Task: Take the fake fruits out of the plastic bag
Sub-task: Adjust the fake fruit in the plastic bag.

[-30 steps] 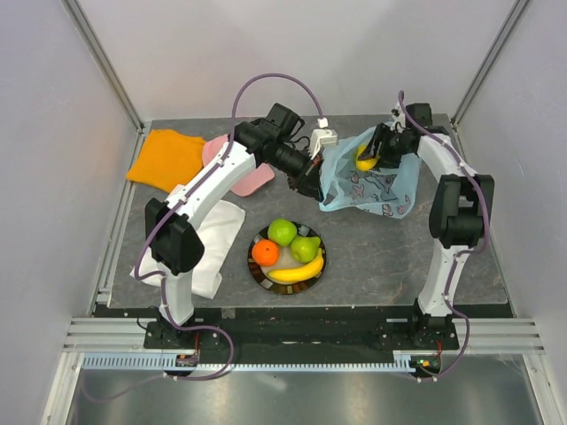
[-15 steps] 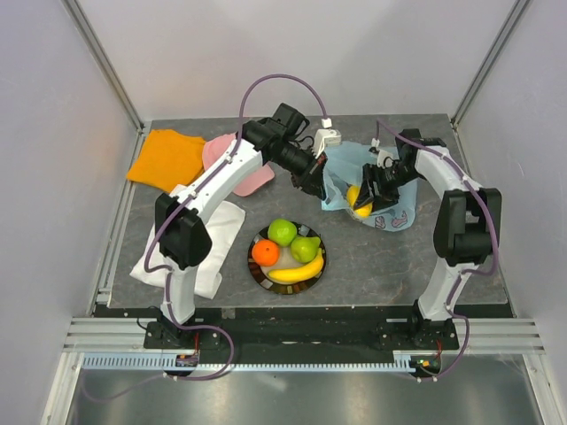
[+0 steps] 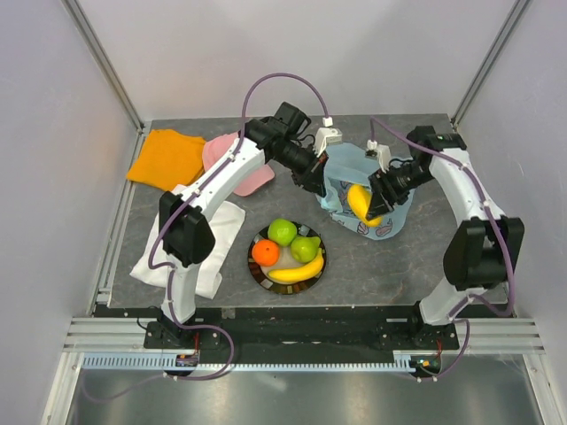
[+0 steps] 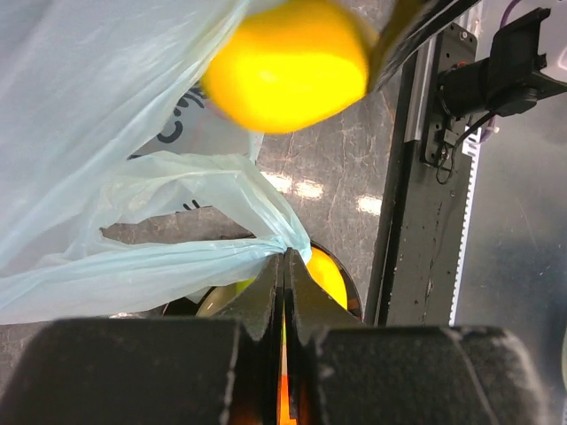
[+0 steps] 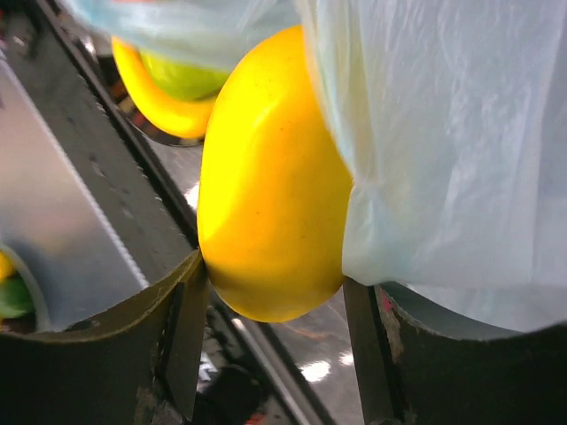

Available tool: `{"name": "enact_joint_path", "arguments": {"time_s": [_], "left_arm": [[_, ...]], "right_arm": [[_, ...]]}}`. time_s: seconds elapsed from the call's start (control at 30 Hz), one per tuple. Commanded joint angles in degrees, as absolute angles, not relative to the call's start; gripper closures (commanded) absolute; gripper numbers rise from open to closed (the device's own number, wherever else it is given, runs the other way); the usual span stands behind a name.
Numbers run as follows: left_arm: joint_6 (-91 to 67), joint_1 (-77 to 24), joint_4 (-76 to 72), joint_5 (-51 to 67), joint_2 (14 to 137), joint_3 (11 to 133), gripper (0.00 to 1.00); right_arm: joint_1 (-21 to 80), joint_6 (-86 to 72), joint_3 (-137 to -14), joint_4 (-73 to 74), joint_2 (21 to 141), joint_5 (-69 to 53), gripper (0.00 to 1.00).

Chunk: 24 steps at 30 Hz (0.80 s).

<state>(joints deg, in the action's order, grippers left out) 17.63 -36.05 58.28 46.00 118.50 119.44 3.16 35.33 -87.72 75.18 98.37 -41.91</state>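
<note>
The light-blue plastic bag (image 3: 354, 168) hangs bunched at the back, right of centre, and my left gripper (image 3: 316, 183) is shut on its twisted handle (image 4: 266, 243). A yellow mango-like fruit (image 3: 359, 202) sits between the fingers of my right gripper (image 3: 372, 202), at the bag's mouth. In the right wrist view the yellow fruit (image 5: 270, 195) rests against the bag film (image 5: 443, 133). In front, a dark plate (image 3: 257, 272) carries a green apple (image 3: 283, 232), a green pear (image 3: 306, 248), an orange (image 3: 265, 252) and a banana (image 3: 295, 273).
An orange cloth (image 3: 168, 158) lies at the back left with a pink item (image 3: 237, 168) beside it. A white folded cloth (image 3: 199, 248) lies left of the plate. Grey walls close in the mat on three sides.
My right gripper has carried the yellow fruit from the back of the bag nearly straight forward. The bag has been pulled up and bunched. The left gripper has barely moved.
</note>
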Motion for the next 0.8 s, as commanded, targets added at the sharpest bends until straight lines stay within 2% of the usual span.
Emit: {"name": "enact_joint_path", "arguments": {"time_s": [0.0,0.1,0.23,0.4,0.57,0.67,0.77], "left_arm": [[18.5,-35.1,57.5,45.4,117.4,122.4,0.98],[18.6,-35.0,57.5,44.8,117.2,122.2,0.98],[18.5,-34.8,57.5,44.9,117.3,121.4,0.98],[18.4,-34.8,57.5,46.1,117.0,120.3,0.99],[18.5,-34.9,57.5,46.4,117.2,120.3,0.98],[18.5,-34.9,57.5,46.8,117.3,120.2,0.98],[18.4,-34.9,57.5,47.3,117.6,120.5,0.99]], "right_arm": [[2.3,48.2,-81.8,79.0,90.4,-38.9,0.38],[2.3,50.4,-76.0,75.9,91.3,-33.2,0.40],[2.3,45.5,-71.4,62.1,93.9,-27.0,0.43],[2.2,39.0,-74.2,56.1,98.3,-26.2,0.44],[2.3,39.5,-76.5,55.7,98.6,-25.5,0.44],[2.3,37.5,-77.2,54.0,100.1,-23.0,0.41],[2.6,36.0,-77.2,52.6,104.4,-20.7,0.29]]}}
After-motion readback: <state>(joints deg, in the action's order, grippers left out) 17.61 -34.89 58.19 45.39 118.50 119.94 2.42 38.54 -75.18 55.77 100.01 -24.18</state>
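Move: The right hand already holds the yellow fruit, its middle about 3 cm left, 1 cm ahead and 2 cm below. The plastic bag it is taken into has its middle some 8 cm ahead, straight below in the sideways sense, and about 14 cm down. The pear on the plate lies roughly 19 cm left, 8 cm back and 13 cm below. From the left hand, which already pinches the bag, the yellow fruit is about 13 cm right, 1 cm back and 7 cm lower. Down and to the right, the right hand lowers the yellow fruit into the plastic bag, first swinging back about 4 cm, then reaching forward past its start, to end some 9 cm lower. Its fingers keep their hold and tip roughly 20 degrees more steeply downward, while the left hand keeps the bag's edge pinched, nearly still. ##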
